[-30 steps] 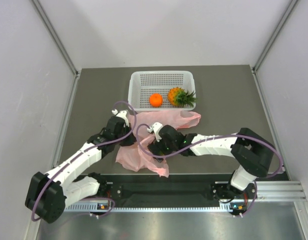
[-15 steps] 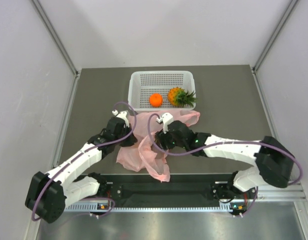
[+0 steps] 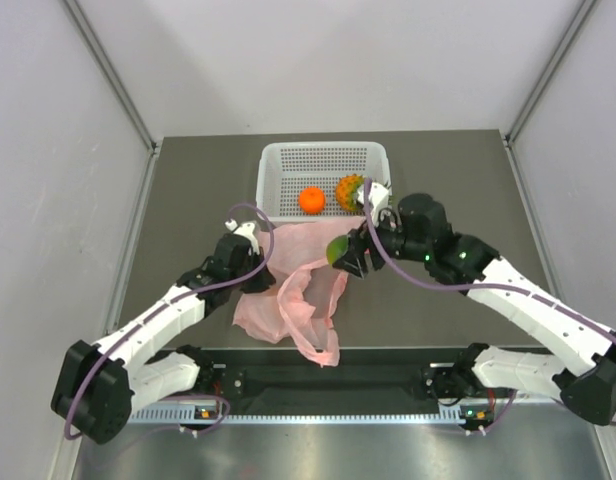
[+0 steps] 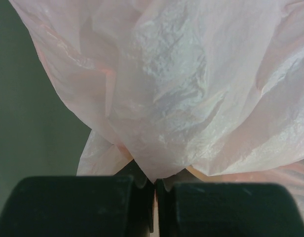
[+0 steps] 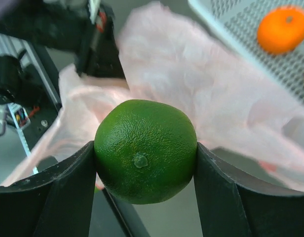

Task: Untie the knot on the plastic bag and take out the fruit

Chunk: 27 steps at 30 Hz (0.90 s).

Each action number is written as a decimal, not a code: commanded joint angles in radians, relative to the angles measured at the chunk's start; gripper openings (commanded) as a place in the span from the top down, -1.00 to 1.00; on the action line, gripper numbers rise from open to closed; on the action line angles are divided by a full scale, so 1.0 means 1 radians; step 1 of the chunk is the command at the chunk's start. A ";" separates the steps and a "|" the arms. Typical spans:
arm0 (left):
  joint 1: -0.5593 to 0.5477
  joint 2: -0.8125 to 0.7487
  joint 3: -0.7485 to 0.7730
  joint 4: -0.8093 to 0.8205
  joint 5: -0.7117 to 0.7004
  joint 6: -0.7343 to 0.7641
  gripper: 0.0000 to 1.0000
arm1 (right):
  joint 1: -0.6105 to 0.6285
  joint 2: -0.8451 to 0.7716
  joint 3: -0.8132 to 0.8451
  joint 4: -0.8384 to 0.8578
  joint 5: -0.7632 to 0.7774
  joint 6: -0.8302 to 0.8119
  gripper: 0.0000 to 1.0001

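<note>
The pink plastic bag (image 3: 298,285) lies crumpled on the table in front of the basket. My left gripper (image 3: 256,264) is shut on a fold at its left edge, and pink film fills the left wrist view (image 4: 181,89) above the pinched jaws (image 4: 155,183). Above the bag's far right part, my right gripper (image 3: 342,252) is shut on a round green fruit (image 5: 144,148), seen small from above (image 3: 336,248). An orange (image 3: 311,199) and a pineapple (image 3: 350,190) sit in the basket; my right arm partly hides the pineapple. The knot is out of view.
The white perforated basket (image 3: 323,155) stands at the back middle of the table; its rim (image 5: 231,19) and the orange (image 5: 282,28) show at the top right of the right wrist view. Grey walls close in the table on both sides.
My right gripper has come up out of the bag with the green fruit and swung right and back towards the basket. The left gripper has kept its hold on the bag.
</note>
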 commanded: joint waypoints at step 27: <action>0.002 -0.050 0.059 -0.015 0.072 0.045 1.00 | -0.131 1.094 0.929 -0.022 0.442 -0.087 -0.07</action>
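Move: The right gripper already holds the green fruit in the air. From that hand the white basket's middle lies about 30 cm ahead, 4 cm left and 20 cm lower. Inside the basket, the orange fruit is roughly 27 cm ahead and 7 cm left, the pineapple 29 cm ahead and 5 cm right. The pink bag's middle lies 2 cm ahead, 8 cm left and 18 cm below. From the left hand the basket is some 28 cm ahead, 12 cm right. Carry the green fruit in the right gripper about 28 cm forward and a little left, arching up some 8 cm to clear the rim, then sinking over the orange fruit to end about 10 cm lower than it began. Swing the wrist clockwise and tip the fingers more steeply down, keeping the grip. Let the left gripper keep its pinch on the bag, nearly in place. ##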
